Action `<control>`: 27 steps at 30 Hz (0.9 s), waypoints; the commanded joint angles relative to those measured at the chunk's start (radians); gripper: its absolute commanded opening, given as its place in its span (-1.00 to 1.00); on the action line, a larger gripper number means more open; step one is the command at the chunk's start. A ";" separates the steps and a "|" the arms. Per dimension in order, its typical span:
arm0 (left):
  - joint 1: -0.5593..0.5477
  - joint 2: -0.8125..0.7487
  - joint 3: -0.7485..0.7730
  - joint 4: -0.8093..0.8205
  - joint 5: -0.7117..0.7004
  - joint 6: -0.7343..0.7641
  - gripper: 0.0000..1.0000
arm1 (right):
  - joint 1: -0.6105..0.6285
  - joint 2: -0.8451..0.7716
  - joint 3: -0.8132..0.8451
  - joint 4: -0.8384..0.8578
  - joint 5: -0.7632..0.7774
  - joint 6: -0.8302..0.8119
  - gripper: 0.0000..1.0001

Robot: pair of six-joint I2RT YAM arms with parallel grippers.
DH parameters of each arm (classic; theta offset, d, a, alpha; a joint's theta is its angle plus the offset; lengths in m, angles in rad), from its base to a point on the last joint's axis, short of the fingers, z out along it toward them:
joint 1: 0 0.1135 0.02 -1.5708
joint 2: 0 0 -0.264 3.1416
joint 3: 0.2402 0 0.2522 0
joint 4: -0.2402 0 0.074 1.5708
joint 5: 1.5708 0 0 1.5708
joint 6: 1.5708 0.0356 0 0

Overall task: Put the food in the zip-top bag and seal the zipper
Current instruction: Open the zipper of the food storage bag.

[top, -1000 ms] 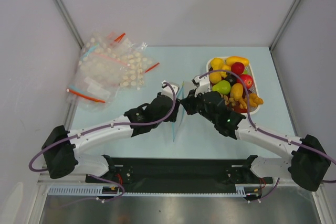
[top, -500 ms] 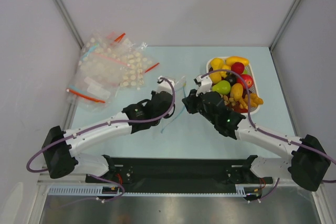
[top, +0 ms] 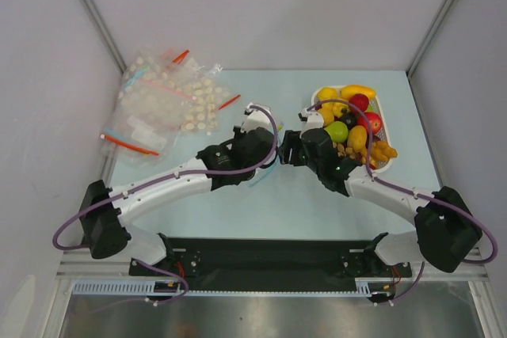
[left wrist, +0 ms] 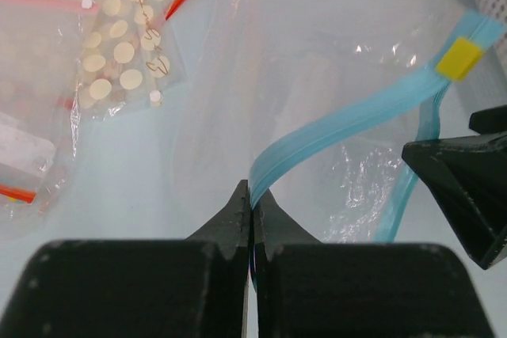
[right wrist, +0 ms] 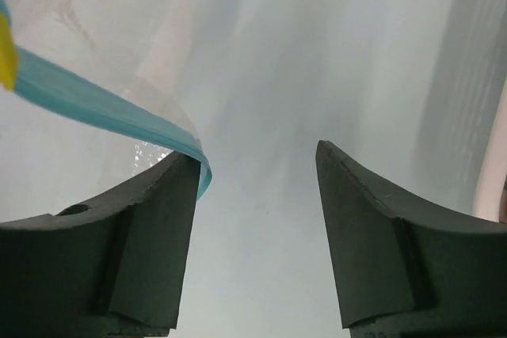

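The zip-top bag [left wrist: 333,100] is clear and floppy and hangs between the two grippers. Its zipper [left wrist: 348,120] is a light blue strip with a yellow slider [left wrist: 459,57]. My left gripper [left wrist: 252,195] is shut on one end of that strip; from above it is at the table's middle [top: 269,160]. My right gripper [right wrist: 257,152] is open, with nothing between its fingers. The zipper [right wrist: 103,112] only brushes its left fingertip [right wrist: 178,176]. The food [top: 352,124], glossy yellow, red and green toy fruits, lies heaped in the white tray [top: 387,165] just right of the right gripper [top: 287,150].
A heap of other clear bags [top: 166,104] with red strips lies at the back left. Grey walls close in the table on three sides. Both arms meet near the table's middle, their black bases at the near edge.
The left gripper has shut on the zipper strip. The right gripper has opened and let the strip go. The left wrist has shifted toward the back of the table.
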 commanded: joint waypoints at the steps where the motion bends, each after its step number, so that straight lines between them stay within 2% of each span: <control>1: 0.001 0.028 -0.037 0.064 -0.011 0.010 -0.99 | 0.000 0.031 0.062 -0.009 -0.012 0.000 0.32; 3: 0.008 0.044 -0.045 0.064 -0.035 -0.027 -0.99 | 0.000 0.034 0.071 -0.011 -0.030 -0.021 0.36; 8: 0.054 0.090 -0.059 0.111 0.085 -0.018 -1.00 | 0.006 0.013 0.086 -0.044 -0.028 -0.049 0.48; 11: 0.060 0.107 -0.053 0.116 0.086 -0.009 -0.99 | 0.006 -0.007 0.082 -0.050 -0.023 -0.052 0.54; 13: 0.065 0.111 -0.054 0.125 0.086 -0.006 -0.99 | 0.006 -0.015 0.083 -0.057 -0.032 -0.051 0.74; 15: 0.086 0.118 -0.060 0.131 0.107 0.002 -0.99 | 0.006 -0.026 0.085 -0.070 -0.041 -0.051 0.83; 18: 0.132 0.135 -0.054 0.127 0.145 -0.001 -0.99 | 0.004 -0.059 0.089 -0.105 -0.023 -0.051 0.84; 21: 0.157 0.167 -0.044 0.117 0.162 -0.009 -0.99 | -0.002 -0.102 0.096 -0.158 0.035 -0.057 0.81; 25: 0.160 0.206 -0.022 0.096 0.153 -0.015 -0.99 | -0.028 -0.154 0.140 -0.302 0.240 -0.026 0.78; 27: 0.160 0.212 -0.008 0.078 0.145 -0.021 -0.99 | -0.055 -0.181 0.148 -0.372 0.291 0.016 0.82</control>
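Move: The left fingers already hold the near lip of the empty bag; its far lip passes about 5 cm to their right, 2 cm ahead and 5 cm lower, and the yellow tab where the lips meet is some 6 cm ahead and 6 cm right, slightly below. From the right hand the far lip is about 3 cm left and 1 cm ahead, on its left finger. The green pear lies roughly 11 cm right, 6 cm ahead, 9 cm below. Keeping the near lip pinched in its shut fingers, the left hand carries the bag down about 10 cm towards the table and some 4 cm forward, its fingers tipping down about 10 degrees. The right hand first hovers nearly in place while its fingers spread from over half open to almost fully open, then comes free of the far lip and backs off about 5 cm to the right and 4 cm up, towards the side of the food basket. ##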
